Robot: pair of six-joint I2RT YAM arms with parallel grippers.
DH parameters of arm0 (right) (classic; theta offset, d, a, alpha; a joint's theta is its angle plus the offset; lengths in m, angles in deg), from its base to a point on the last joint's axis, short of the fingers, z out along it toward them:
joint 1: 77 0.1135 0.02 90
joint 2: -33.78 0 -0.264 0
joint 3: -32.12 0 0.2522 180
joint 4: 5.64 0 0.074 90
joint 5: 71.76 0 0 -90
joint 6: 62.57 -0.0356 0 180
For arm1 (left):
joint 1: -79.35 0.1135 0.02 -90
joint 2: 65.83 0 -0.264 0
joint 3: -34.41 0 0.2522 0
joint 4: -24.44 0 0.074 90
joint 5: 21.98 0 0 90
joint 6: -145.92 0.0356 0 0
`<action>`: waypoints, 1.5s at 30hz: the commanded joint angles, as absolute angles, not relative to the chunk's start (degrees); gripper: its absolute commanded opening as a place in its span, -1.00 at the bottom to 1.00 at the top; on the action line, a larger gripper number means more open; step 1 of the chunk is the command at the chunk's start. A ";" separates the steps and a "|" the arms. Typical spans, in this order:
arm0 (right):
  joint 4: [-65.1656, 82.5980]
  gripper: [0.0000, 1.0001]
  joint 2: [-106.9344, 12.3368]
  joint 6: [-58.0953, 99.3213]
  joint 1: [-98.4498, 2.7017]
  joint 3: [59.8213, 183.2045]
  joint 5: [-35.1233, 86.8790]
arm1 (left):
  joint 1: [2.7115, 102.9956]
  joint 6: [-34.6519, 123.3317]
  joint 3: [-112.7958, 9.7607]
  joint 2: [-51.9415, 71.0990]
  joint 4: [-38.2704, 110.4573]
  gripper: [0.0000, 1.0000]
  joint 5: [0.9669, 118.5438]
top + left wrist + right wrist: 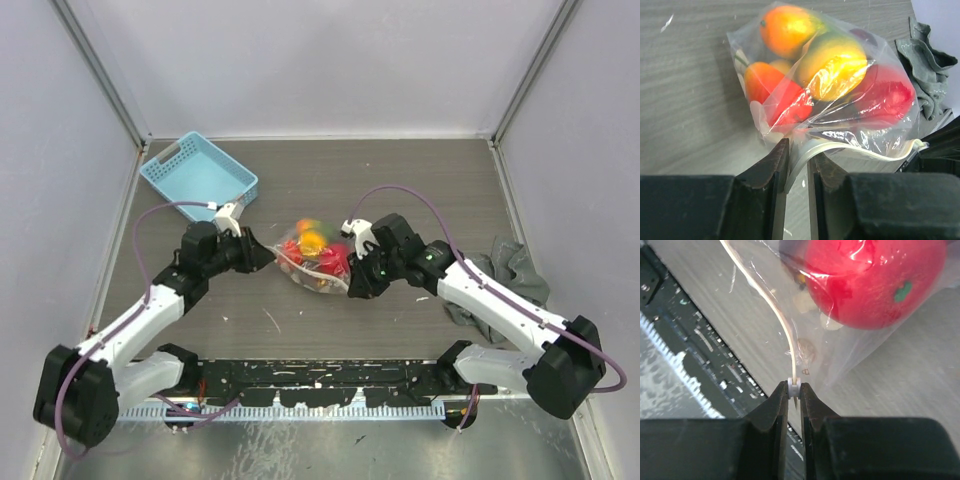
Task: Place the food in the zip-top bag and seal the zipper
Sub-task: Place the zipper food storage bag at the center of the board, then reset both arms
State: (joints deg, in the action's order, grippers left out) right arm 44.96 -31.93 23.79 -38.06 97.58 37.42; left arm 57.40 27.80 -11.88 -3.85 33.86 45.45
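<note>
The zip-top bag lies mid-table between both arms, holding the food. In the left wrist view I see an orange fruit, a yellow-green one and red ones inside the bag. The zipper runs along its near edge. My left gripper stands slightly open at the zipper's left end, and the strip passes loosely between the jaws. My right gripper is shut on the small white slider of the zipper, below a red fruit.
A light-blue lattice basket stands at the back left. A crumpled grey cloth lies at the right, beside the right arm. The black base rail runs along the near edge.
</note>
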 commanded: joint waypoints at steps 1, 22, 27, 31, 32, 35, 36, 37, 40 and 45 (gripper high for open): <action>40.30 -0.94 -31.45 18.84 -37.52 94.92 46.01 | 57.46 24.47 -7.73 -11.82 41.39 -0.54 48.54; 41.35 0.56 -19.71 17.33 -39.07 100.62 16.99 | 57.49 19.70 -14.34 -43.67 68.52 0.61 68.31; 40.38 0.97 -16.46 14.21 -42.24 100.72 -4.19 | 57.55 24.15 -21.97 -44.81 74.71 0.88 75.33; 36.89 0.99 -10.87 12.66 -43.33 97.98 -19.38 | 57.56 29.32 -28.48 -44.26 78.41 0.97 79.89; 35.61 0.99 -9.10 12.59 -43.34 96.95 -22.40 | 57.53 30.70 -29.47 -44.21 78.52 0.97 80.87; 31.89 0.99 -3.60 12.73 -43.38 94.15 -28.46 | 57.54 34.07 -30.68 -44.44 77.65 0.97 84.41; 30.58 0.99 -1.77 12.90 -43.34 93.26 -30.06 | 57.52 34.76 -30.68 -44.51 76.94 0.97 85.55; 29.39 0.99 0.16 13.23 -43.34 92.31 -31.44 | 57.54 35.32 -30.46 -44.62 76.09 0.97 86.27; 26.34 0.99 5.40 13.93 -43.38 89.74 -36.35 | 57.53 36.20 -29.15 -45.18 72.67 0.96 88.16; 24.26 0.99 9.07 15.28 -43.34 87.58 -39.28 | 57.49 37.72 -24.55 -46.84 67.05 0.96 91.37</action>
State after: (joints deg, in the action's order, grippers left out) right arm 29.99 7.89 14.24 -43.33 88.66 -32.83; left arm 57.38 34.71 -27.34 -45.42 73.99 86.76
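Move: The food-filled bag hangs between the hands by its zipper edge, its middle about 9 cm right, 1 cm ahead of the left hand and 4 cm below. From the right hand it lies about 8 cm ahead, 9 cm left and 4 cm down. The empty basket is some 18 cm ahead and 16 cm left of the left hand; the grey cloth is roughly 31 cm right, 2 cm ahead of the right hand. Both hands draw the zipper edge back and down, open wide off it, then rise outward about 20 cm. ##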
